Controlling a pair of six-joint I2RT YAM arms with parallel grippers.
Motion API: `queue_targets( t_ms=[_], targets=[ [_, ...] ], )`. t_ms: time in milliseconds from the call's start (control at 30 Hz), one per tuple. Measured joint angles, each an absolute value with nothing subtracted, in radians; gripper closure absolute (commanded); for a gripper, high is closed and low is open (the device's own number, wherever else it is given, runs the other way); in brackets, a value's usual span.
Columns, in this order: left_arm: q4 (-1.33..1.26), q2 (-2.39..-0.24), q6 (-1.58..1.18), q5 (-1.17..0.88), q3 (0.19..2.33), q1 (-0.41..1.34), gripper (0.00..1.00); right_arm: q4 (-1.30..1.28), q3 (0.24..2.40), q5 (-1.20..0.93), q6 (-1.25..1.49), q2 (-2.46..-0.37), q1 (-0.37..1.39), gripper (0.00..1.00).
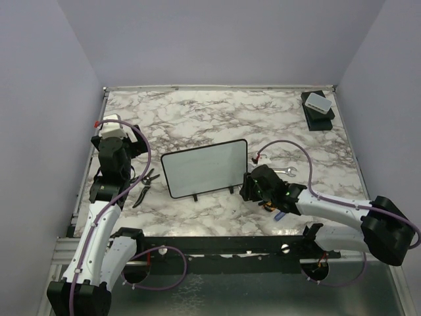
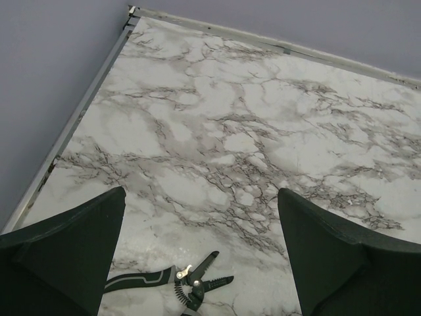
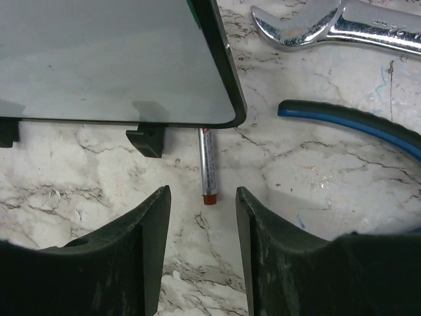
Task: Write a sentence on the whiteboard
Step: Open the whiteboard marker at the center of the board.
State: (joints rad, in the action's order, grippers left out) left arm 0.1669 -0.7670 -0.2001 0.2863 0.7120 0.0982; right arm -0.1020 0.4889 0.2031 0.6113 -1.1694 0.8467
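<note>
The whiteboard [image 1: 205, 168] stands propped on two small black feet mid-table, black-framed, its face blank; no sentence shows on it. In the right wrist view its lower right corner [image 3: 223, 99] fills the upper left. A silver marker with a red end [image 3: 208, 164] lies on the marble just below that corner. My right gripper [image 3: 202, 192] hovers low over the marker's red end, jaws partly apart, gripping nothing. In the top view the right gripper [image 1: 247, 187] sits by the board's right foot. At the left edge my left gripper [image 2: 200, 191] is wide open above bare marble.
Black wire strippers [image 1: 143, 185] [image 2: 184, 283] lie below the left gripper. A chrome wrench [image 3: 342, 26] [image 1: 284, 172] and blue-handled pliers [image 3: 355, 122] lie right of the marker. A black-and-white box [image 1: 318, 105] sits at the back right corner.
</note>
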Motion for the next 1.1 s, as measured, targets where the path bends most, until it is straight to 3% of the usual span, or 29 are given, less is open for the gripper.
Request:
queue_targets(
  t_ms=[333,633,767,1000,1100],
  targets=[
    [0.167,-0.772,-0.198,0.276,0.712,0.098,0.01,-0.077,0.573,0.272,0.566,-1.340,0.913,0.60],
    [0.167,-0.772,-0.198,0.276,0.712,0.098,0.01,-0.111,0.596,0.302,0.579,-1.398,0.927,0.82],
    [0.167,-0.771,-0.198,0.276,0.712,0.098,0.01,-0.130,0.587,0.301,0.596,-1.388,0.929,0.87],
    [0.167,-0.768,-0.197,0.276,0.712,0.098,0.01,-0.239,0.535,0.264,0.675,-1.268,0.970,0.88],
    [0.167,-0.767,-0.197,0.276,0.712,0.098,0.01,-0.285,0.506,0.245,0.717,-1.206,0.985,0.72]
  ],
)
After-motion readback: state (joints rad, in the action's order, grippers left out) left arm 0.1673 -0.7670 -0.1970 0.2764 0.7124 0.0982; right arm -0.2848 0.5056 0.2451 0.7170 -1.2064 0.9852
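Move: The marker lies on the table, half hidden under the whiteboard's lower right corner. Its middle is about 8 cm ahead of the right hand, 4 cm left and 4 cm below, with its near end almost under the fingertips. The whiteboard's middle is some 9 cm ahead and 14 cm left. The blue pliers lie 5 cm ahead and 7 cm right, the yellow cutter 2 cm ahead and 10 cm right. From the left hand the marker is roughly 33 cm right, 3 cm back, 24 cm down. Down about 3 cm and first a little to the left, the right hand sinks onto the marker's near end, tilting some 10 degrees as its half-open fingers close and pinch the end. Then, keeping that pinch, it draws back towards the base about 5 cm, dragging the marker out from under the whiteboard's edge while the fingers tip further downward. ##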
